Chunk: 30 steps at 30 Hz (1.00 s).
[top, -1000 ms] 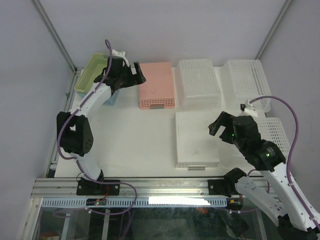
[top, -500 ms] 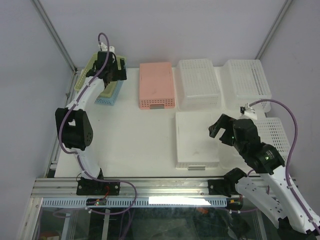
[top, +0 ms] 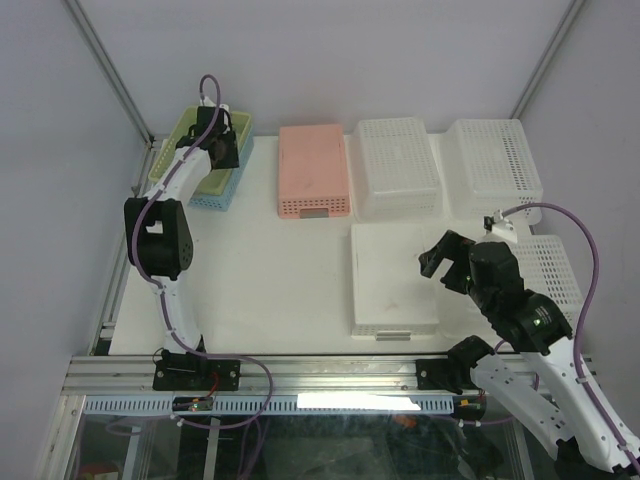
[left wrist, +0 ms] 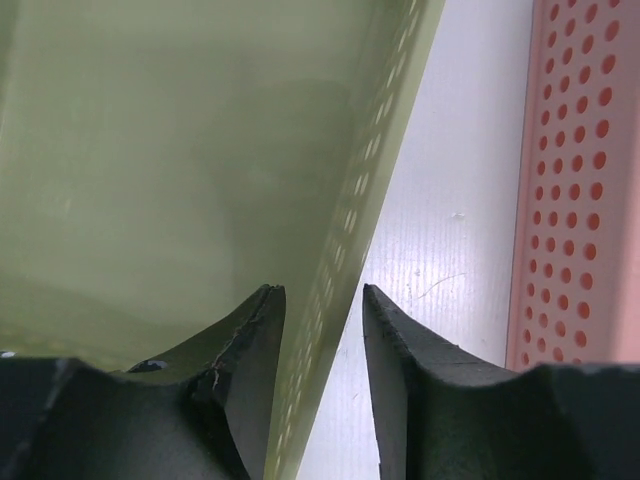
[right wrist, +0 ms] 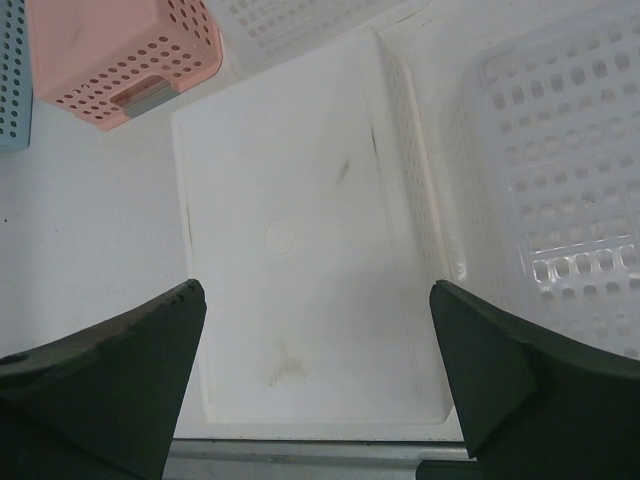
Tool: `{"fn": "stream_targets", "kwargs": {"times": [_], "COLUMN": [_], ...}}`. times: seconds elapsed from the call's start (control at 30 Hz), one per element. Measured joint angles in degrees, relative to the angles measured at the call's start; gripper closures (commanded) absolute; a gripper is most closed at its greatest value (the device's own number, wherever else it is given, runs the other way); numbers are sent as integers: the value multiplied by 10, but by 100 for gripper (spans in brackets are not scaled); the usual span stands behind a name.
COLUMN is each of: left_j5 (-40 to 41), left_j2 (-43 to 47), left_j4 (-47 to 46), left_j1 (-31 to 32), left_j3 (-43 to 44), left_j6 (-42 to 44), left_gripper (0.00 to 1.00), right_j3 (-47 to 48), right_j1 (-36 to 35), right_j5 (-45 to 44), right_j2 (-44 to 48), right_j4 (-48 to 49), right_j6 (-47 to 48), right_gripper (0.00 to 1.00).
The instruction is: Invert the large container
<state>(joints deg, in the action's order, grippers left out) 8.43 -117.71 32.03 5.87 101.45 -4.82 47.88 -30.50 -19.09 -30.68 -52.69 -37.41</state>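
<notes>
The large green container [top: 170,152] sits upright at the back left, nested on a blue basket [top: 214,192]. My left gripper [top: 222,148] reaches down over its right-hand long wall. In the left wrist view the perforated green wall [left wrist: 180,150] runs between the two fingers of the left gripper [left wrist: 322,300]. One finger is inside the container and one outside. The jaws stand narrow, and a strip of white table shows between the wall and the outer finger. My right gripper [top: 437,258] hovers wide open over a flat white tray [right wrist: 290,200], holding nothing.
A pink basket [top: 313,170] lies upside down just right of the green container, its edge also in the left wrist view [left wrist: 580,150]. Two white baskets [top: 398,165] [top: 495,160] lie at the back. A third white basket [top: 553,265] is at the right edge.
My left arm swung left from the pink basket to the green container and lowered over its wall. Its jaws narrowed from wide open. The right arm barely shifted.
</notes>
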Motion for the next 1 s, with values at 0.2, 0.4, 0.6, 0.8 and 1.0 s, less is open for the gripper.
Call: {"fn": "stream_targets", "kwargs": {"times": [0.2, 0.4, 0.6, 0.8, 1.0], "left_j5": [-12, -16, -20, -24, -18], "left_j2": [-4, -13, -33, -46, -47], "left_j4": [0, 0, 1, 1, 9], "left_j1": [1, 1, 1, 1, 1], "left_j3": [6, 20, 37, 45, 49], "left_j6": [0, 0, 0, 7, 12], "left_gripper": [78, 71, 77, 97, 100], "right_j3": [0, 0, 0, 0, 0], "right_j1": [0, 0, 0, 0, 0], "right_j5": [0, -1, -2, -4, -7], "right_j2": [0, 0, 0, 0, 0], "right_j4": [-1, -5, -12, -12, -12], "right_j6": [0, -2, -2, -2, -2], "right_gripper": [1, 1, 1, 1, 1]}}
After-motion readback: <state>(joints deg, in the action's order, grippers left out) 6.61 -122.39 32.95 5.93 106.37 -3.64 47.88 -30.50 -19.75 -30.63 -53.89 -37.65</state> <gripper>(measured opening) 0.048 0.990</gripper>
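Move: The green container, sitting skewed on the blue one, has its right-hand rim already running between the left hand's open fingers; its middle lies about 9 cm left of that hand, 3 cm ahead and 4 cm lower. The blue container's middle is some 7 cm left, 1 cm ahead, 10 cm below. The upturned salmon container stands roughly 21 cm right, level with the hand, 8 cm down. From the right hand, green is about 37 cm ahead, 53 cm left, 12 cm lower. The green container's right rim is pinched by the left hand: the fingers, partly open with one inside the wall and one outside, close nearly shut on it. Meanwhile the hand creeps some 2 cm forward along the rim, then sinks about 1 cm, edging slightly right, its wrist attitude almost unchanged. ##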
